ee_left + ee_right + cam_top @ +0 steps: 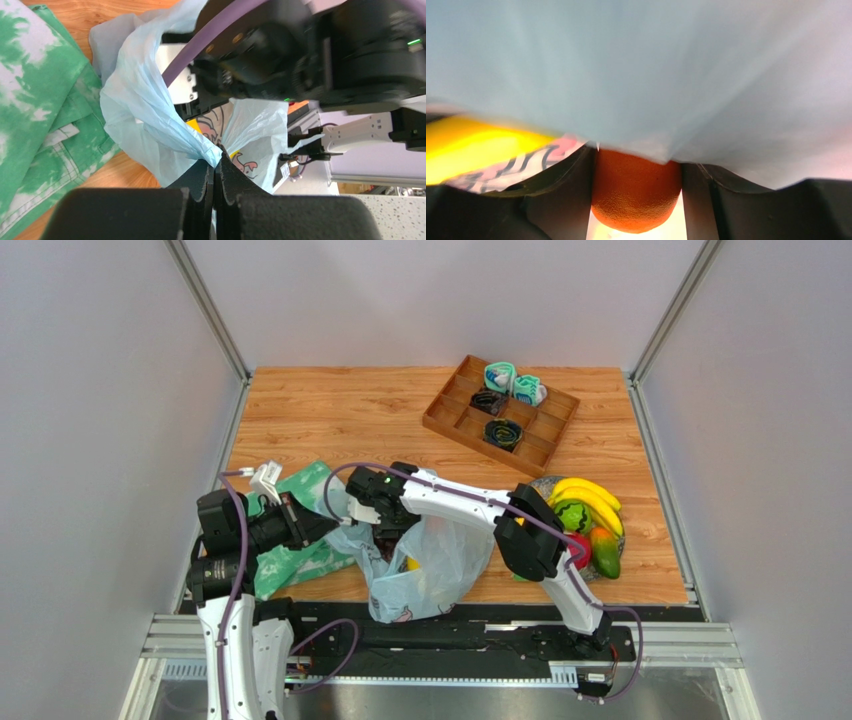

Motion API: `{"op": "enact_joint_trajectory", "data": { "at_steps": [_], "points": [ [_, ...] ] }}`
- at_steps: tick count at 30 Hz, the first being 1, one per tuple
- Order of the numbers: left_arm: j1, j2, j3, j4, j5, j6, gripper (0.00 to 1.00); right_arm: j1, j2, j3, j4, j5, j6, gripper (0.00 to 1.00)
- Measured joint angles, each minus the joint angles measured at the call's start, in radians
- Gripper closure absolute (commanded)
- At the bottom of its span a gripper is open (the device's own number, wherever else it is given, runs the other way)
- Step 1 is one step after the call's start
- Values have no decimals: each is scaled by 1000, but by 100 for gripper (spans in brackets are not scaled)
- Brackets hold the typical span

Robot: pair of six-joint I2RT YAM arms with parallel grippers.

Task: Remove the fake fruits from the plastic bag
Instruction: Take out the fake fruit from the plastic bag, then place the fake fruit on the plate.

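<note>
The pale-blue plastic bag (pixel 440 560) lies at the table's near edge. My left gripper (pixel 218 157) is shut on a bunched fold of the plastic bag (pixel 140 110), holding its mouth up. My right gripper (pixel 395 538) reaches down into the bag's opening. In the right wrist view an orange (pixel 633 192) sits between the fingers of the right gripper (pixel 636 200), touching both, with bag film (pixel 651 75) draped over it. A yellow fruit (pixel 471 145) shows beside it through the film. Taken-out fruits lie at the right: banana bunch (pixel 590 498), a green fruit (pixel 572 515), a mango (pixel 604 552).
A green-and-white cloth (pixel 300 562) lies under the left arm, beside the bag. A wooden compartment tray (pixel 440 425) with small rolled items stands at the back right. The fruits at the right rest on a plate (pixel 545 484). Grey walls close both sides.
</note>
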Motion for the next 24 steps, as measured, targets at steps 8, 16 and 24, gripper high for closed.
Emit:
{"op": "enact_joint_trajectory", "data": {
  "at_steps": [8, 16, 24],
  "points": [
    [0, 34, 0, 39, 34, -30, 100, -10, -183, 199, -173, -281, -2, 59],
    [0, 99, 1, 91, 43, -48, 100, -60, -604, 113, -176, -507, 10, 59],
    [0, 134, 2, 101, 42, -47, 100, -451, -691, -116, -136, -484, -2, 61]
  ]
}}
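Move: The right hand already holds the orange down inside the bag, and the fruit plate's middle lies roughly 28 cm to its right, 2 cm farther out and 3 cm lower. The watermelon sits about 29 cm right and 4 cm ahead, the bananas 32 cm right and 7 cm ahead, the wooden tray some 16 cm right and 23 cm ahead. From the left hand, still pinching the bag's rim, the plate is about 38 cm right, 10 cm ahead and 20 cm below. Still gripping the orange, the right hand rises about 25 cm out of the bag, then swings 15 cm right. ##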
